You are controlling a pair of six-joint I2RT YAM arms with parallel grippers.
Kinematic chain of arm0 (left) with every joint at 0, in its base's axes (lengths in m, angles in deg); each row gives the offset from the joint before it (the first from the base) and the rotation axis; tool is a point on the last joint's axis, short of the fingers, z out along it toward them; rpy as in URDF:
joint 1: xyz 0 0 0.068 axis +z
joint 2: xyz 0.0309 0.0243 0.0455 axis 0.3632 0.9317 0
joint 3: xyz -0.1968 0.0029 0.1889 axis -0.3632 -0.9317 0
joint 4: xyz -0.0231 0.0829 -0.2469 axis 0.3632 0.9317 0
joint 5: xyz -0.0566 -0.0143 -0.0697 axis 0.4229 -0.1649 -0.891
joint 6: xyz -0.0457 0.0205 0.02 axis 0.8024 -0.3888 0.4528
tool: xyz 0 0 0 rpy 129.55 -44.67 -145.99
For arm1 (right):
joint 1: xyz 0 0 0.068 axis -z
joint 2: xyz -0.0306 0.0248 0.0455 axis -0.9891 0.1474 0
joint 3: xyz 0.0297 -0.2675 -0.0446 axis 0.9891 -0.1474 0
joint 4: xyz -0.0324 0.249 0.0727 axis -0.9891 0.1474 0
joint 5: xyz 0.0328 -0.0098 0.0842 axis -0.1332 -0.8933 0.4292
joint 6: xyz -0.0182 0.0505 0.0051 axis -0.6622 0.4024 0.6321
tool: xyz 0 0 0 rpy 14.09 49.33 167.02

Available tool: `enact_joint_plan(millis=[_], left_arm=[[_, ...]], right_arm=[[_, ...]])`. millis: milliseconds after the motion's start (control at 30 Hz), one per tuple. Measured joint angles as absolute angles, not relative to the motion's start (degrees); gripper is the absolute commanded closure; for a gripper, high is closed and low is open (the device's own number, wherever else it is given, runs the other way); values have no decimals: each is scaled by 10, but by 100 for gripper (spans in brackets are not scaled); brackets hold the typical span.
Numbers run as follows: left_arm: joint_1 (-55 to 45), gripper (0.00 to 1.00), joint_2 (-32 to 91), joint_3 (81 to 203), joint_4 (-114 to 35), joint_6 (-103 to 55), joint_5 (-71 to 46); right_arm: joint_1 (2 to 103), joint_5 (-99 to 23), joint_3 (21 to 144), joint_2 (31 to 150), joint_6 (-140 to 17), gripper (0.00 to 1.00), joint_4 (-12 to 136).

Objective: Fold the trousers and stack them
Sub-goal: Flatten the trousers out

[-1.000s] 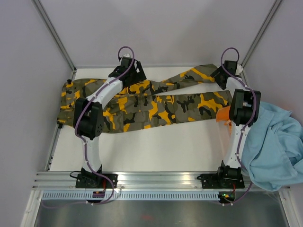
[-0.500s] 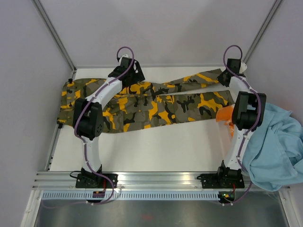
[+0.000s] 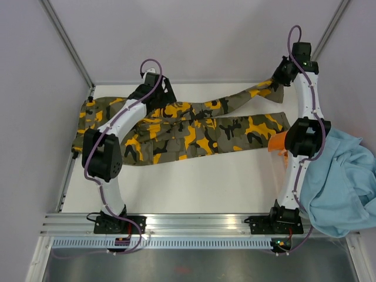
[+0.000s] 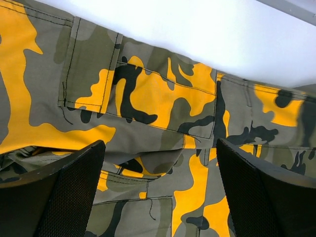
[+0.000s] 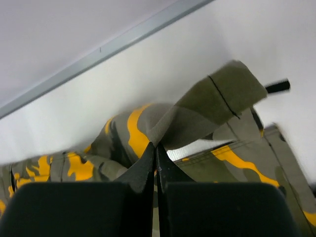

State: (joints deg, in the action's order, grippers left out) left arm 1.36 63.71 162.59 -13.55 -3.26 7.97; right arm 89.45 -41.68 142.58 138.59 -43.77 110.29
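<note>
The camouflage trousers [image 3: 194, 132] lie spread across the far half of the white table [image 3: 194, 188], waist at the left, two legs running right. My left gripper [image 3: 160, 94] hangs open just above the seat area; in the left wrist view its fingers [image 4: 74, 187] straddle a pocket flap of the trousers [image 4: 148, 94] without pinching cloth. My right gripper [image 3: 281, 77] is shut on the end of the far leg and holds it raised off the table at the back right. In the right wrist view the gripper [image 5: 157, 145] pinches a fold of the trousers [image 5: 197, 113] near the hem.
A light-blue garment [image 3: 343, 176] is heaped off the table's right side, with an orange garment [image 3: 277, 144] peeking out beside the right arm. An aluminium rail [image 3: 200, 223] runs along the near edge. Grey walls and slanted frame posts [image 3: 67, 41] close in the back.
My right gripper has shut on the far leg's end and lifted it up and back to the right. The left arm has shifted slightly left, still open.
</note>
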Motion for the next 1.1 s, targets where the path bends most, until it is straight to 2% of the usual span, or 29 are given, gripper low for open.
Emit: enact_joint_plan(millis=[100,233,467,633,833,1100], left_arm=[[14,2,633,1624,-135,-35,83],[14,2,634,1623,-135,-35,91],[19,1,659,1633,-136,-36,104],[21,3,707,1664,-136,-32,92],[8,4,774,1740,-154,-11,38],[-58,3,825,1766,-247,-64,-37]], right_arm=[[905,-360,1472,1453,-440,99,1120],[920,-296,1473,1521,-433,100,1121],[946,-264,1460,1584,-419,100,1088],[954,-288,1420,1578,-422,100,1052],[962,-339,1307,1516,-427,100,1017],[1012,-291,1174,1423,-416,100,945]])
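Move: The right gripper already holds the end of the far trouser leg. The near leg's end lies about 12 cm back, 6 cm right and 19 cm below it, with the orange cloth some 22 cm back and 5 cm right, as low. From the open left gripper, the inner stretch of the far leg is about 5 cm ahead, 17 cm right and 13 cm down; the near leg's inner part is about 8 cm back and 13 cm right, 14 cm down. Keep the right fingers shut on the far leg's end and swing it quickly down about 18 cm, fingertips tipping down some 15 degrees, then draw it right and back towards the near leg's end, rising slightly. Meanwhile ease the open left gripper forward and down, then sweep it about 14 cm right over the trousers towards the far leg's inner stretch, turning clockwise. ##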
